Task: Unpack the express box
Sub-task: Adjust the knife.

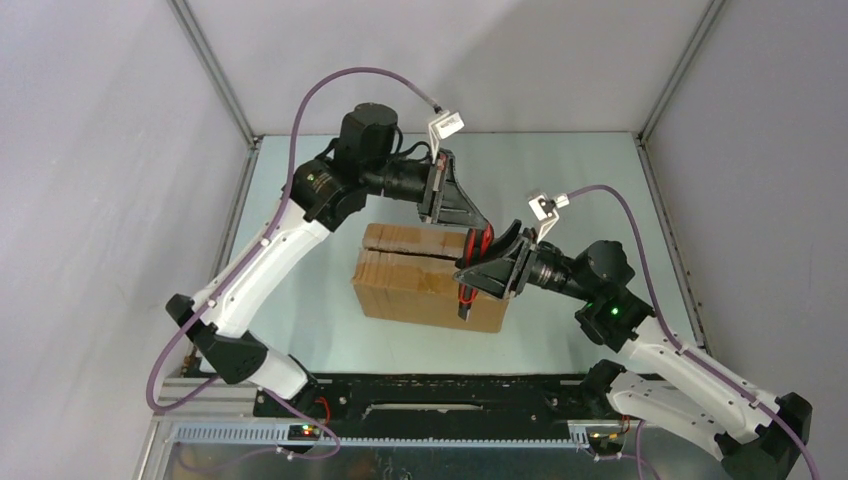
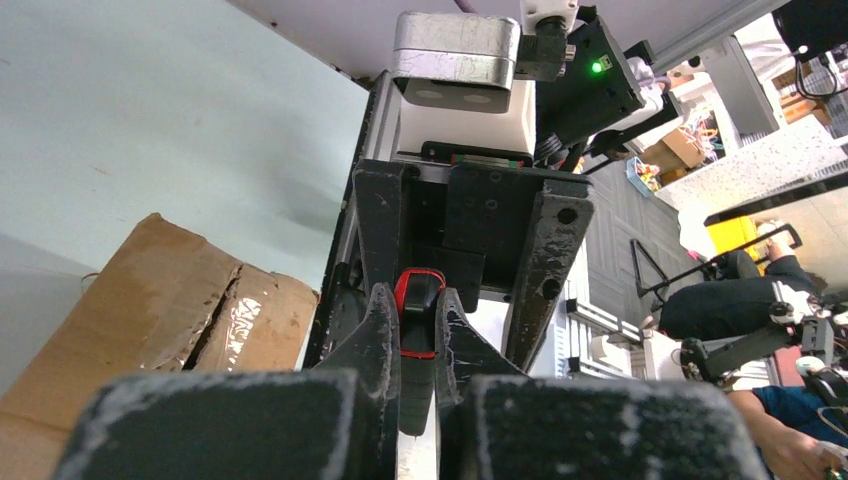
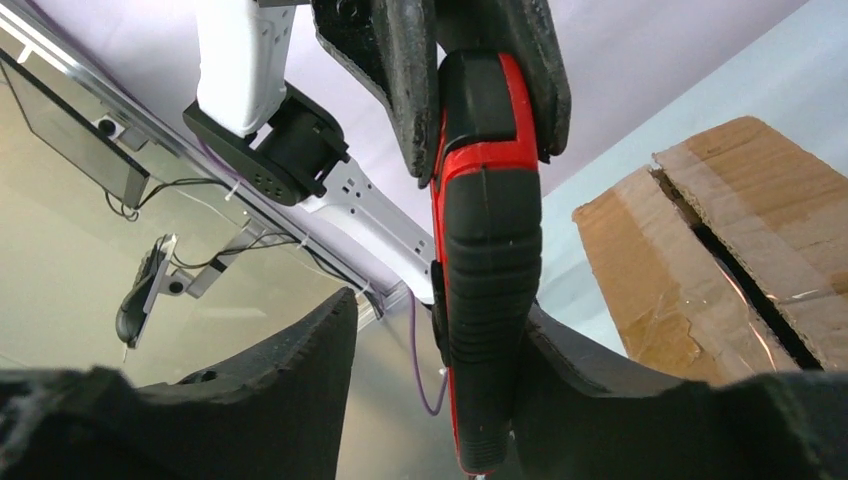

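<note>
The express box (image 1: 420, 280), a brown carton, stands on the table between the arms, with a dark slit running between its top flaps; it also appears as the box (image 2: 170, 310) and the box (image 3: 720, 240) in the wrist views. Above its right end hangs a red-and-black utility knife (image 1: 478, 262). My left gripper (image 2: 412, 300) is shut on one end of the knife (image 2: 420, 310). My right gripper (image 3: 440, 310) stands open around the other end: the knife (image 3: 490, 270) rests against one finger, and a wide gap separates it from the other finger (image 3: 300, 380).
Metal frame posts (image 1: 215, 70) and grey walls close in the table on three sides. A black rail (image 1: 430, 395) with the arm bases runs along the near edge. Purple cables (image 1: 330, 85) loop above the left arm.
</note>
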### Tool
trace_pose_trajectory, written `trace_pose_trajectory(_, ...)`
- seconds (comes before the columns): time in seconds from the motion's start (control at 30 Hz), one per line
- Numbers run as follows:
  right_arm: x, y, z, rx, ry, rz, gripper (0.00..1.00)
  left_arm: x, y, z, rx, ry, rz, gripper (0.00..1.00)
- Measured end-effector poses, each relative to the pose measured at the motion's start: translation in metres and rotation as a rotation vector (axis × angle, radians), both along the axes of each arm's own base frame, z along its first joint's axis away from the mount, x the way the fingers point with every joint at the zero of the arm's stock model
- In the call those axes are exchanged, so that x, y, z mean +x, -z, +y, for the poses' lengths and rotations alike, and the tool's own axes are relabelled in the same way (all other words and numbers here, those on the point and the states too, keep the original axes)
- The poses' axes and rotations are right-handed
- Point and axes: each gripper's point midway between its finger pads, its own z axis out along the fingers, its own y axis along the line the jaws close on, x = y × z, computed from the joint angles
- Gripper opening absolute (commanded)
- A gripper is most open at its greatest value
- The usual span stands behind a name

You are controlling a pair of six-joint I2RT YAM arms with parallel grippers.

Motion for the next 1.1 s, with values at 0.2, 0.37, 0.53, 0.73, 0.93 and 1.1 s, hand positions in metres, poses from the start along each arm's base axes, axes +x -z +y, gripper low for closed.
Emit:
trace_pose_trajectory(0.2,-0.002,0.000,-0.001,0.000,-0.017,0.001,0.51,-0.008,-0.003,-0.004,0.001,0.042,-0.011,0.00)
trace_pose_trajectory(0.37,0.001,-0.004,-0.003,0.014,-0.011,0.014,0.46,-0.013,0.000,-0.008,0.007,0.073,-0.020,0.00)
trace_pose_trajectory(0.53,0.012,-0.009,-0.009,0.040,0.021,0.040,0.19,-0.018,0.004,-0.012,0.009,0.109,-0.017,0.00)
trace_pose_trajectory(0.73,0.015,-0.012,-0.010,0.057,0.028,0.033,0.00,-0.015,0.002,-0.015,0.015,0.096,-0.001,0.62)
trace_pose_trajectory(0.93,0.035,-0.016,-0.029,0.119,0.183,0.089,0.00,0.014,-0.006,-0.013,-0.004,-0.051,-0.054,0.95)
trace_pose_trajectory(1.1,0.068,0.003,-0.083,0.227,0.496,0.219,0.00,0.035,-0.013,0.007,0.017,-0.204,-0.144,0.95)
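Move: The knife hangs high over the table with its butt end still pinched in the left fingers, so its middle lies about 5 cm back of the left hand and some 4 cm below. The same middle is right between the right hand's part-open fingers. The box stands roughly 8 cm ahead and 4 cm left of the right hand, some 26 cm below; from the left hand it is about 3 cm ahead, 5 cm left and 31 cm down. While the left hand, still pinching the butt end, eases about 2 cm back and a little to the right, the right fingers close around the handle from their part-open start and take hold. The left fingers then open wide and let go, drawing off some 5 cm forward and slightly left, as the right hand speeds up and carries the knife away to the right and forward, about 8 cm and 7 cm, turning some 30 degrees clockwise. ##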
